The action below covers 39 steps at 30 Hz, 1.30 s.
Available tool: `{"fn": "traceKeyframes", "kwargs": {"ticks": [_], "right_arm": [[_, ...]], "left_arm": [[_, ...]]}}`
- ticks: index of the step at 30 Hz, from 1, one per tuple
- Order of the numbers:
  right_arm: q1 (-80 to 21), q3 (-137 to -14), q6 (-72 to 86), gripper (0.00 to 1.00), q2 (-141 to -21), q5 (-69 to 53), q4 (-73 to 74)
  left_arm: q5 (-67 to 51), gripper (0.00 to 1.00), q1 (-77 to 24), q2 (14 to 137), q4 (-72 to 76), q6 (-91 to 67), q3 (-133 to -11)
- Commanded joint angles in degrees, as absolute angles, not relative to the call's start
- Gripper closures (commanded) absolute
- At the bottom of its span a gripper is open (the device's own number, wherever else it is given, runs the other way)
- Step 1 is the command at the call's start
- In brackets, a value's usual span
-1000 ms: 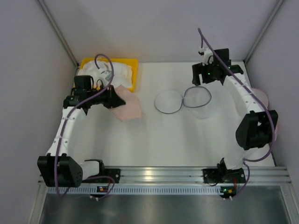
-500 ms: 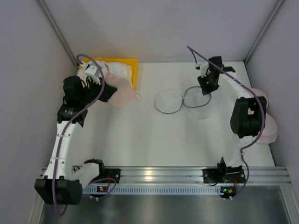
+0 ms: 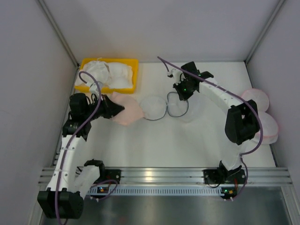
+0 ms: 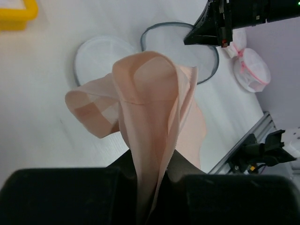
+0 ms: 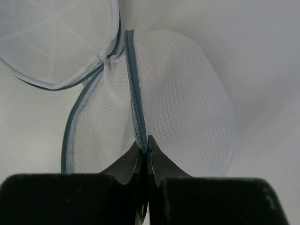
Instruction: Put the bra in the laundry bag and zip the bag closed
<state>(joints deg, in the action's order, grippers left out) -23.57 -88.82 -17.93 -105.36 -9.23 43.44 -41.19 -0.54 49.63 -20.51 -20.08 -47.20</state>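
Observation:
The pale pink bra hangs folded from my left gripper, which is shut on its fabric just left of the laundry bag. In the left wrist view the bra rises out of the pinched jaws of the left gripper. The laundry bag lies open as two white mesh halves with a dark grey zipper rim. My right gripper is shut on the rim of the right half. Up close, the right gripper pinches the zipper rim and holds up the mesh.
A yellow bin holding white garments stands at the back left. Round mesh pouches with pink rims lie against the right wall. The aluminium rail with both arm bases runs along the near edge.
My right gripper closed on the bag's rim and drew the bag left towards the table's middle. My left arm kept the bra beside the bin.

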Motion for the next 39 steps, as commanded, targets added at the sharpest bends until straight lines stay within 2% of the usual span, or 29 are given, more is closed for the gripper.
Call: {"fn": "traceKeyframes", "kwargs": {"ticks": [1,4,7,11,21,26,32,34,39], "right_arm": [[-28.38,-88.51,-13.19,1.0,-101.43,-11.77,40.26],[-32.07,-88.33,-9.24,1.0,-101.51,-12.73,39.2],[-35.41,-88.33,-6.95,1.0,-101.86,-15.02,38.06],[-38.4,-88.86,-6.85,1.0,-102.04,-17.49,37.18],[-41.13,-88.33,-7.73,1.0,-100.99,-19.87,34.1],[-41.57,-87.63,-7.91,1.0,-100.2,-21.0,32.7],[-42.89,-82.37,-9.93,1.0,-96.78,-22.5,30.24],[-43.15,-81.13,-10.46,1.0,-96.07,-22.15,29.71],[-43.42,-78.84,-10.02,1.0,-95.01,-20.65,29.18]], "left_arm": [[-44.91,1.0,-0.44,47.55,-16.27,-28.8,-43.6],[-45.88,1.0,-2.72,49.04,-12.49,-33.03,-40.79],[-45.97,1.0,-11.03,53.78,-9.85,-34.28,-40.6],[-47.45,1.0,-16.78,60.89,-5.46,-37.26,-39.47],[-54.66,1.0,-19.51,73.47,8.61,-46.49,-36.3],[-54.32,1.0,-20.74,77.86,11.07,-50.09,-34.63],[-54.93,1.0,-18.55,87.34,22.74,-60.19,-35.94],[-54.76,1.0,-17.15,89.11,27.39,-63.97,-37.17],[-47.48,1.0,-14.15,89.65,26.9,-63.46,-37.09]]}}
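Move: The left hand holds the bra bunched at its fingertips; the laundry bag's open mouth lies about 32 cm to its right, 10 cm farther out and 15 cm below, with the bag's other mesh half nearer, some 18 cm right and 7 cm ahead. The yellow bin is about 28 cm ahead and 8 cm left of that hand. The right hand already pinches the zip rim; the bra hangs roughly 34 cm to its left, 10 cm back and 7 cm higher. The left hand lowers the bra about 15 cm, rightward into the laundry bag the right drags leftward and back. ##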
